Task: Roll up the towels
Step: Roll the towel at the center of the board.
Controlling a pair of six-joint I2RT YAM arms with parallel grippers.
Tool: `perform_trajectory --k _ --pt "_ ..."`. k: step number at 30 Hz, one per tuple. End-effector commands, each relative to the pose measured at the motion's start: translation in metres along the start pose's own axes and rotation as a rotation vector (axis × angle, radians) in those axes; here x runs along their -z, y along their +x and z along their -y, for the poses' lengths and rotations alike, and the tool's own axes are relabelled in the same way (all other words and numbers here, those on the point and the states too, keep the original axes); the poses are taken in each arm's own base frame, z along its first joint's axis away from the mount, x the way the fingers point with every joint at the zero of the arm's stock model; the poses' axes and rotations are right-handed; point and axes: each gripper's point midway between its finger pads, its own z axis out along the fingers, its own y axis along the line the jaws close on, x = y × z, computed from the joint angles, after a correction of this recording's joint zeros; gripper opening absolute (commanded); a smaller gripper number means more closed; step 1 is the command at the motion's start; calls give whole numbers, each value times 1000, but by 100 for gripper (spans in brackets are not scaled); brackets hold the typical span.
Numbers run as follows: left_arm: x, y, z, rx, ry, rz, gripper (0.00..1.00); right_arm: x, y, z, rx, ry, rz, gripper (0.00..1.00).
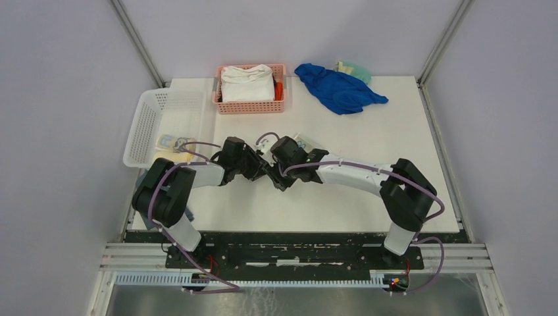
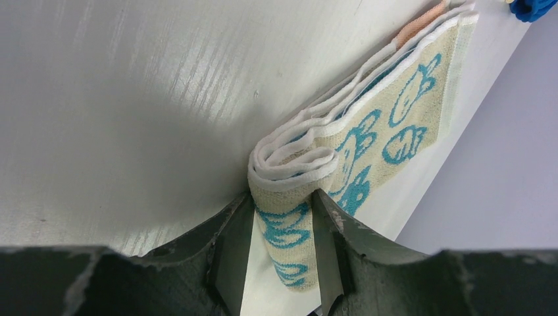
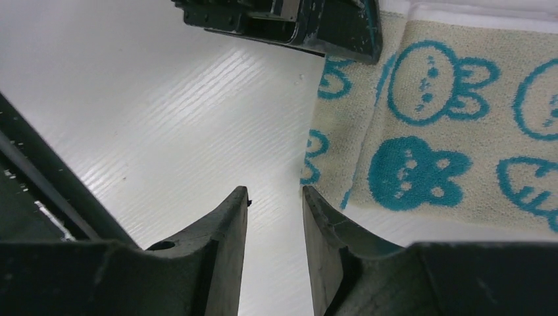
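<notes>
A pale towel (image 2: 395, 125) printed with teal rabbit faces lies in a folded strip on the white table. Its near end is curled into a small roll. My left gripper (image 2: 283, 197) is shut on that rolled end, one finger pressing each side. My right gripper (image 3: 276, 194) is open over bare table with nothing between its fingers. The towel's (image 3: 447, 131) edge lies just beside its right finger. In the top view both grippers (image 1: 263, 171) (image 1: 281, 182) meet at the table's middle and hide most of the towel. A rolled yellow towel (image 1: 172, 157) lies in the white basket.
The white basket (image 1: 146, 128) stands at the left edge with a second pale roll (image 1: 172, 141) inside. A pink basket (image 1: 250, 107) at the back holds a thick white folded cloth (image 1: 247, 84). A blue cloth (image 1: 339, 89) lies at the back right.
</notes>
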Motion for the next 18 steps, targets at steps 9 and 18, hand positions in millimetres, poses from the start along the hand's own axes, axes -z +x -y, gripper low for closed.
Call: perform_trajectory --k 9,18 --pt "0 23 -92 6 -335 -35 47 -36 6 29 93 168 -42 44" --pt "0 22 -92 -4 -339 -29 47 -54 59 48 106 252 -229 44"
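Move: The right hand is poised over the near end of the towel's rolled edge, which lies about 7 cm below it, 3 cm ahead and 1 cm to its right. The left fingers, already around the roll's other end, are some 6 cm ahead, 5 cm to the left and 6 cm down; the unrolled flap's middle is about 9 cm ahead, 7 cm right. From the left hand, the near end is level, 6 cm right, 3 cm back. The right hand drops about 6 cm and eases forward, half-open fingers straddling the roll's near end; left keeps hold. ##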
